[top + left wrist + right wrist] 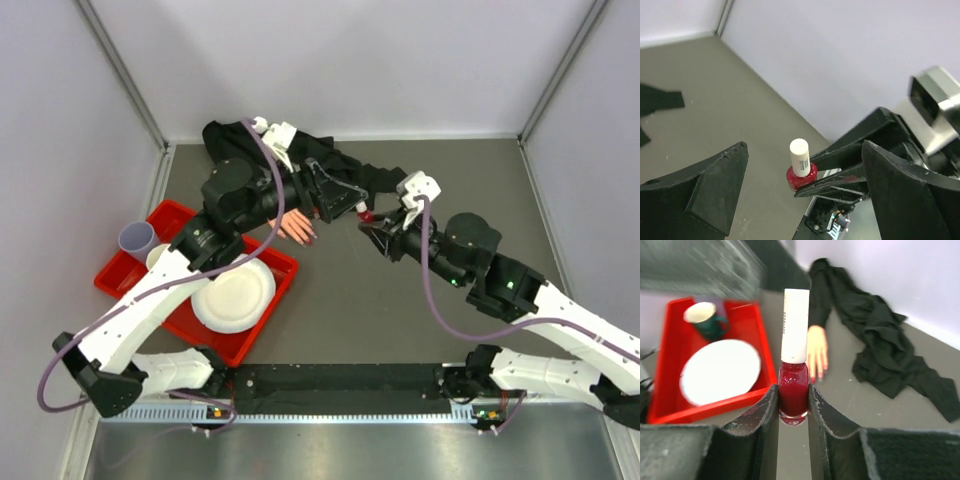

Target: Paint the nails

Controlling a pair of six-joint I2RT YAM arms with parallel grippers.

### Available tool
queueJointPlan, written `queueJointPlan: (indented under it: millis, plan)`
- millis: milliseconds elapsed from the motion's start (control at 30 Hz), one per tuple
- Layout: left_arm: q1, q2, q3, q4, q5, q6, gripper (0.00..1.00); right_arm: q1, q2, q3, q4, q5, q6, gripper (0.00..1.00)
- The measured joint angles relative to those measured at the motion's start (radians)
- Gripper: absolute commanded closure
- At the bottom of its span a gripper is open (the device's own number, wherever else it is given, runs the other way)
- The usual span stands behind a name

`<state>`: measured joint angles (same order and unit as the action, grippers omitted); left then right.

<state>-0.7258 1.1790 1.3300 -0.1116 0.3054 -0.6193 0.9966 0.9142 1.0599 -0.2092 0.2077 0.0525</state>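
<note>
A small red polish bottle [793, 385] with a white cap [795, 325] stands upright between the fingers of my right gripper [793, 400], which is shut on its glass body above the table. My left gripper [805, 185] is open, its two fingers wide apart on either side of the bottle [801, 175], touching neither bottle nor cap [799, 154]. Behind the bottle the pale mannequin hand [816, 350] lies flat, its nails [819, 373] dark pink-red at the fingertips. In the top view both grippers meet at the bottle [367, 213], right of the hand [297, 228] and its black sleeve [350, 170].
A red tray [175, 215] at the left holds a white plate [235, 295] and a cup [137, 238]. Black fabric [880, 340] spreads toward the back wall. Grey walls close in the table on three sides.
</note>
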Motion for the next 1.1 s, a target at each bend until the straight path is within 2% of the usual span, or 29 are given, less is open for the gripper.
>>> queueJointPlan:
  millis: [133,300,467,567,600,800,900,933,1000,1100]
  plan:
    - [0.027,-0.066,-0.052,0.091,0.099,0.023,0.12,-0.102,-0.043,-0.013,0.002,-0.230,0.036,1.00]
    - [0.051,-0.079,-0.132,0.288,0.289,-0.003,0.11,-0.276,-0.077,-0.038,0.053,-0.571,0.148,1.00]
    - [0.052,-0.040,-0.209,0.490,0.432,-0.102,0.14,-0.374,-0.085,-0.087,0.179,-0.871,0.292,1.00]
    - [0.052,-0.010,-0.233,0.621,0.492,-0.181,0.26,-0.398,-0.079,-0.098,0.241,-0.973,0.352,1.00]
    - [0.052,0.001,-0.235,0.662,0.511,-0.208,0.33,-0.401,-0.076,-0.098,0.260,-1.001,0.372,1.00]
    - [0.052,0.026,-0.235,0.780,0.566,-0.294,0.57,-0.407,-0.060,-0.105,0.343,-1.082,0.431,1.00]
    - [0.052,0.026,-0.235,0.786,0.568,-0.298,0.75,-0.411,-0.053,-0.105,0.351,-1.093,0.441,1.00]
    - [0.052,0.026,-0.234,0.782,0.567,-0.294,0.86,-0.411,-0.051,-0.105,0.348,-1.092,0.439,1.00]
    - [0.052,0.026,-0.225,0.749,0.557,-0.265,1.00,-0.411,-0.050,-0.104,0.328,-1.074,0.429,1.00]
    - [0.049,0.028,-0.190,0.636,0.522,-0.203,1.00,-0.409,-0.057,-0.099,0.274,-0.992,0.385,1.00]
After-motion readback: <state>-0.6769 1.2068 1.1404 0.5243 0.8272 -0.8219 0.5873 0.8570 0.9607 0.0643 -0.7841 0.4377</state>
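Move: The nail polish bottle, held by its red glass between the right fingers, has its white cap about 3 cm to the left hand's right, 1 cm lower and level with it front to back. From the right hand, the cap is roughly 2 cm ahead, 1 cm left and 2 cm up. From the left hand, the mannequin hand lies about 14 cm ahead, 11 cm left and 37 cm below, the white plate some 26 cm left, 3 cm back and equally low. The left fingers, wide open at first, close and pinch the white cap while the right hand keeps its grip on the red bottle. Meanwhile both hands draw back and rise about 3 cm, the left some 8 cm back, swinging clockwise about 30 degrees, the right nearly as far, swinging counter-clockwise and rolling left side up; both then ease 1 to 2 cm forward. ##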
